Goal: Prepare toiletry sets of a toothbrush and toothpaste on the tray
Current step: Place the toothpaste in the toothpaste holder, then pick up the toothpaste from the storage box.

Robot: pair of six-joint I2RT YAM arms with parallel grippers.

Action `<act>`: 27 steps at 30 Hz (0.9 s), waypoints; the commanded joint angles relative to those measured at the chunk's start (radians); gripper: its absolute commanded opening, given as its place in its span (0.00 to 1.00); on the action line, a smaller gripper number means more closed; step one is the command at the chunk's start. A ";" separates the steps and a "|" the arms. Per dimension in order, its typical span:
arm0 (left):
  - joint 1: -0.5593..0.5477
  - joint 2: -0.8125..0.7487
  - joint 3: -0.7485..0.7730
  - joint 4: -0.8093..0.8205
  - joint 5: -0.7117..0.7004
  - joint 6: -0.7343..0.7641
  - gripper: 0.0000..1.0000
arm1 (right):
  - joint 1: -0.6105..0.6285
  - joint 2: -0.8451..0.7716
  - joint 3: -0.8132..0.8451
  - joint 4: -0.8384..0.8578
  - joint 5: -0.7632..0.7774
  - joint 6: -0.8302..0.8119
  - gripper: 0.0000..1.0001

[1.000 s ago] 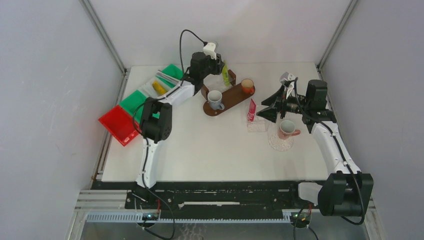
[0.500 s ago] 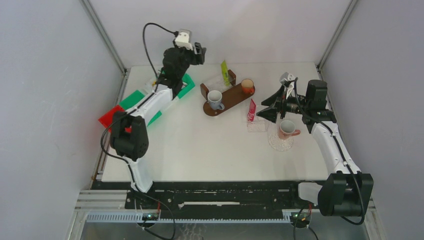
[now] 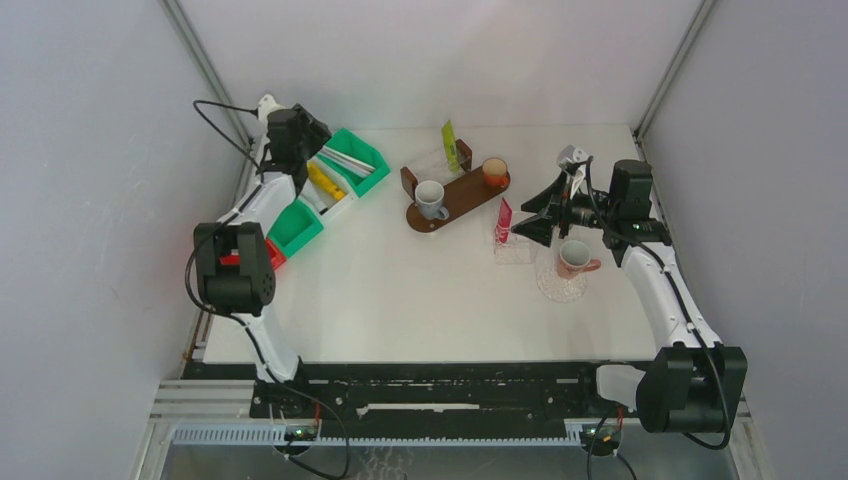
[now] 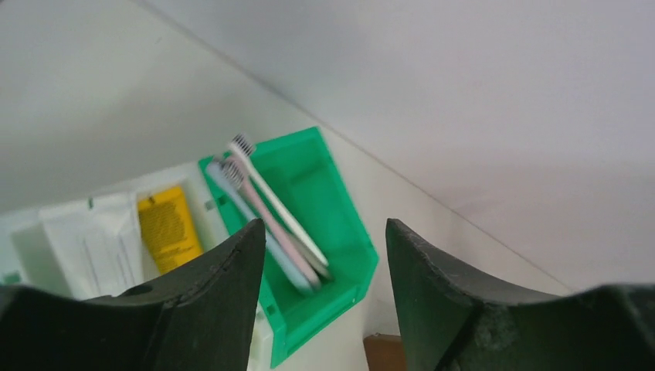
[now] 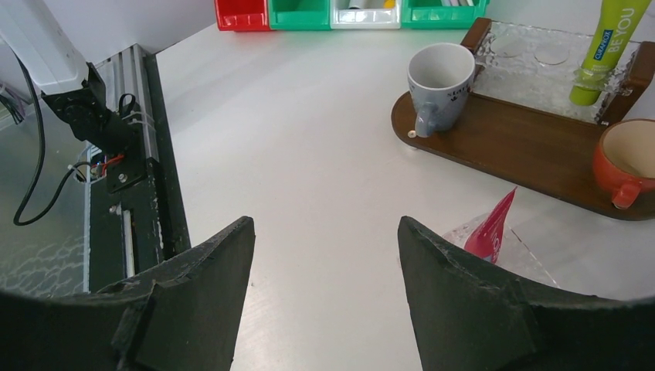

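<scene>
My left gripper (image 3: 306, 136) (image 4: 324, 232) hangs open and empty over the bins at the back left. Between its fingers I see a green bin (image 4: 309, 193) (image 3: 357, 160) holding three toothbrushes (image 4: 274, 212), white, pink and light blue. Beside it lies a yellow tube (image 4: 166, 228) in a white bin (image 3: 325, 188). The brown tray (image 3: 462, 196) (image 5: 525, 151) carries a grey mug (image 3: 431, 198) (image 5: 439, 77), an orange cup (image 3: 494, 172) (image 5: 629, 162) and a glass holder (image 5: 533, 66) with a green-yellow tube (image 3: 450, 147) (image 5: 610, 42) upright in it. My right gripper (image 3: 530, 220) (image 5: 324, 224) stands open and empty near a red tube (image 3: 503, 222) (image 5: 490, 228).
The red tube stands in a small glass holder (image 3: 512, 250) off the tray. A pink mug (image 3: 574, 257) sits on a glass saucer (image 3: 560, 285) under my right arm. A second green bin (image 3: 297, 226) and a red bin (image 3: 272, 250) line the left edge.
My left arm has swung from the tray's glass holder to the bins at the left, its jaws now wider. The green-yellow tube stays upright in the holder. The right arm has not moved.
</scene>
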 commanded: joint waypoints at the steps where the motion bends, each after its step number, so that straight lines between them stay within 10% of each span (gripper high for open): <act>1: -0.041 0.052 0.172 -0.342 -0.254 -0.203 0.59 | 0.005 -0.014 0.034 0.012 -0.004 -0.021 0.76; 6: -0.041 0.201 0.440 -0.705 -0.350 -0.308 0.43 | 0.005 -0.019 0.034 0.011 -0.006 -0.020 0.76; 27: -0.042 0.273 0.530 -0.833 -0.365 -0.352 0.39 | 0.008 -0.016 0.034 0.010 0.001 -0.022 0.76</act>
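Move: The yellow toothpaste lies about 3 cm ahead of the left hand, 5 cm to its left and some 19 cm below. At nearly the same depth, the white toothpaste is level with the hand and 10 cm to its left; the toothbrushes are 9 cm ahead and 2 cm to its right. From the right hand, the yellow toothpaste lies roughly 28 cm ahead, 55 cm left and 21 cm lower. The left hand sinks about 9 cm towards the yellow toothpaste, tipping down some 30 degrees, fingers partly closing. ##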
